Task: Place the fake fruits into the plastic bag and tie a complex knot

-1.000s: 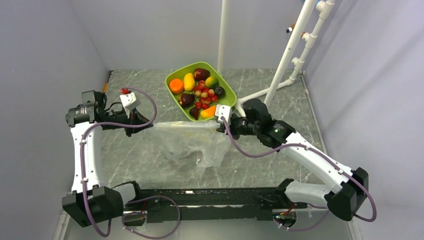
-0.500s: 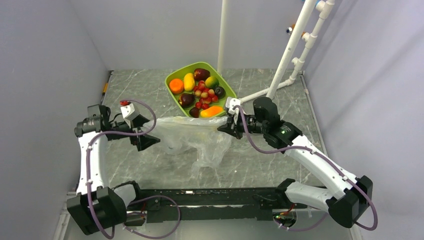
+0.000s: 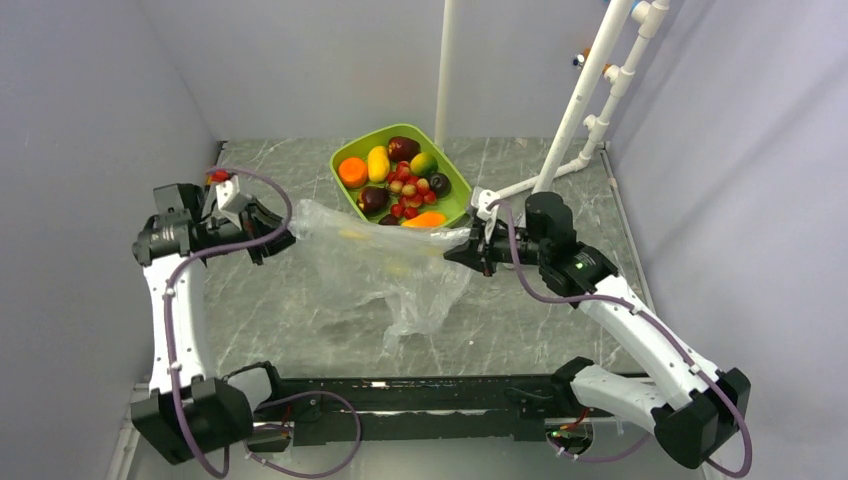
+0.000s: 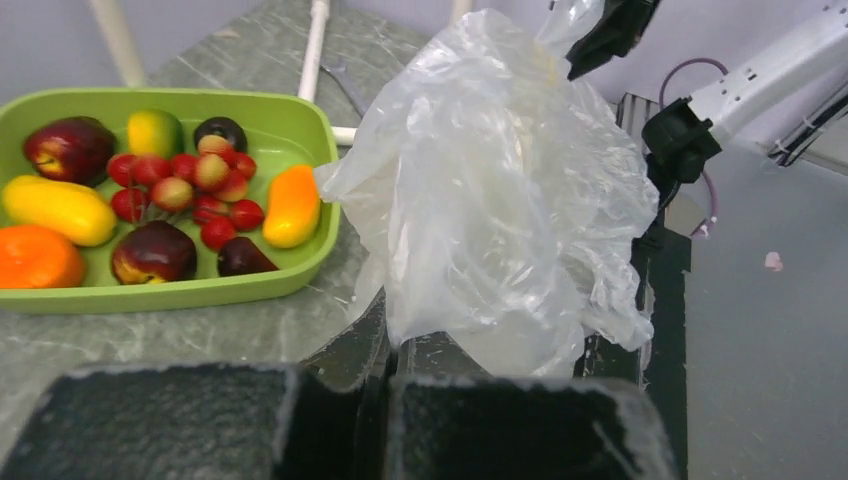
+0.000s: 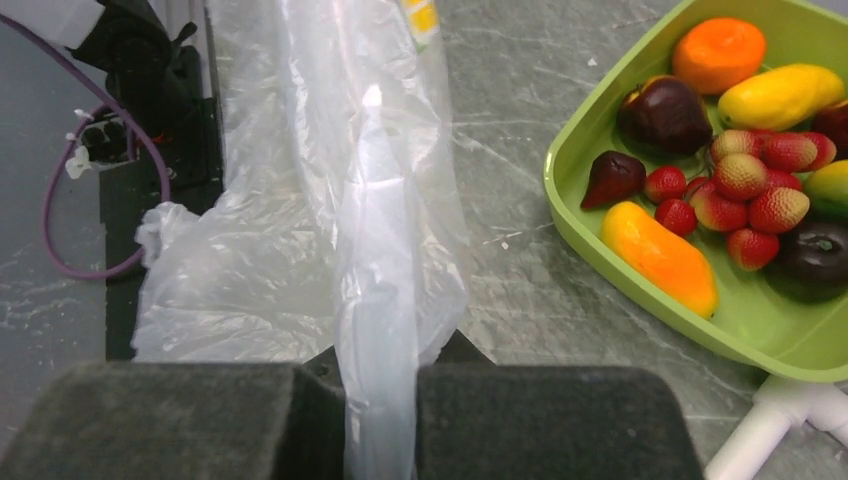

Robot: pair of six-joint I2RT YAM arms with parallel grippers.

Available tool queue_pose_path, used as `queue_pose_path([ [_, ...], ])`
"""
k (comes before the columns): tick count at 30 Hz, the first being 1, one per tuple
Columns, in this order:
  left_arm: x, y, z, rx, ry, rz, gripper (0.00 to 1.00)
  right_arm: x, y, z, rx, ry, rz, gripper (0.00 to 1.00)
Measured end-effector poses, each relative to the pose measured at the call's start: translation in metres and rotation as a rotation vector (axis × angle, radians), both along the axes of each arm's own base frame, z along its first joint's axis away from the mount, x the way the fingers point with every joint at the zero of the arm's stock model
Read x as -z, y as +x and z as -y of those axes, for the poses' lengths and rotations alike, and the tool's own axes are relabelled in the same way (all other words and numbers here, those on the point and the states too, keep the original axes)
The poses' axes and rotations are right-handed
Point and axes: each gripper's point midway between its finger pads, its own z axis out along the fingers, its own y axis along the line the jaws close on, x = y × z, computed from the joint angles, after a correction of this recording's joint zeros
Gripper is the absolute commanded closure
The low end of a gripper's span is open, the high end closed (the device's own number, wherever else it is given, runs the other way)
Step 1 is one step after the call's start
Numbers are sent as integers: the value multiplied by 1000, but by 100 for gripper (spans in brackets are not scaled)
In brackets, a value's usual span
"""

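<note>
The fake fruits (image 3: 400, 185) lie in a lime green tray (image 3: 341, 160) at the back of the table: an orange, yellow oblongs, maroon ones and red berries. The clear plastic bag (image 3: 385, 265) is stretched between both arms just in front of the tray, and its lower part sags onto the table. My left gripper (image 3: 275, 236) is shut on the bag's left edge. My right gripper (image 3: 458, 250) is shut on its right edge. The left wrist view shows the crumpled bag (image 4: 500, 200) rising from my shut gripper (image 4: 400, 320). In the right wrist view a gathered strip of the bag (image 5: 375, 250) is pinched by my gripper (image 5: 390, 345). No knot shows.
A white pipe frame (image 3: 580, 110) and a white pole (image 3: 445, 70) stand behind and to the right of the tray. Grey walls close in the marble table on three sides. A black rail (image 3: 420, 395) runs along the near edge between the arm bases.
My left gripper opened and dropped away from the bag, then rose back to the left and shut on its edge. The right gripper shifted right. The bag now spreads wider and higher.
</note>
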Motion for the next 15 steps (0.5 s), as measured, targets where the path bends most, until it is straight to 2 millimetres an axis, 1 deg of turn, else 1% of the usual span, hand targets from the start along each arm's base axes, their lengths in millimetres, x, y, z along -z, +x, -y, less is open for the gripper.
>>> queue_pose_path([
  [2,-8,8,-11,-32,-15,-4,100,-3,-2,6,-2,12,13,100],
  [4,-11,11,-16,-39,-28,-27,100,-7,-5,9,-13,25,33,100],
  [6,-11,15,-18,-38,-46,-60,100,-6,-6,12,-16,34,39,100],
  [7,-8,15,-18,-37,-51,-75,100,-4,-6,13,-17,34,34,78],
  [9,-4,12,-17,-33,-42,-86,100,3,-5,13,-13,27,10,21],
  [10,-2,12,-17,-30,-25,-76,100,7,-3,14,-4,19,-11,4],
  [11,-2,11,-16,-25,-8,-66,100,12,-1,17,5,6,-25,1],
  [13,0,9,-12,1,31,-37,100,21,5,20,20,-20,-58,0],
  [15,3,2,-1,48,71,-27,100,23,9,19,25,-33,-81,0],
])
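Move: The plastic bag is pinched between both hands; its middle hangs about 15 cm left of the right hand, 3 cm back and 8 cm lower. The green basket's middle lies some 25 cm ahead, 13 cm left and 22 cm below the right hand, its mango about 17 cm ahead, 7 cm left. From the left hand the bag's middle is roughly 20 cm right, 5 cm back, 10 cm lower. Right hand eases right, then sinks some 3 cm, opening wide to free the bag; left keeps its pinch. ##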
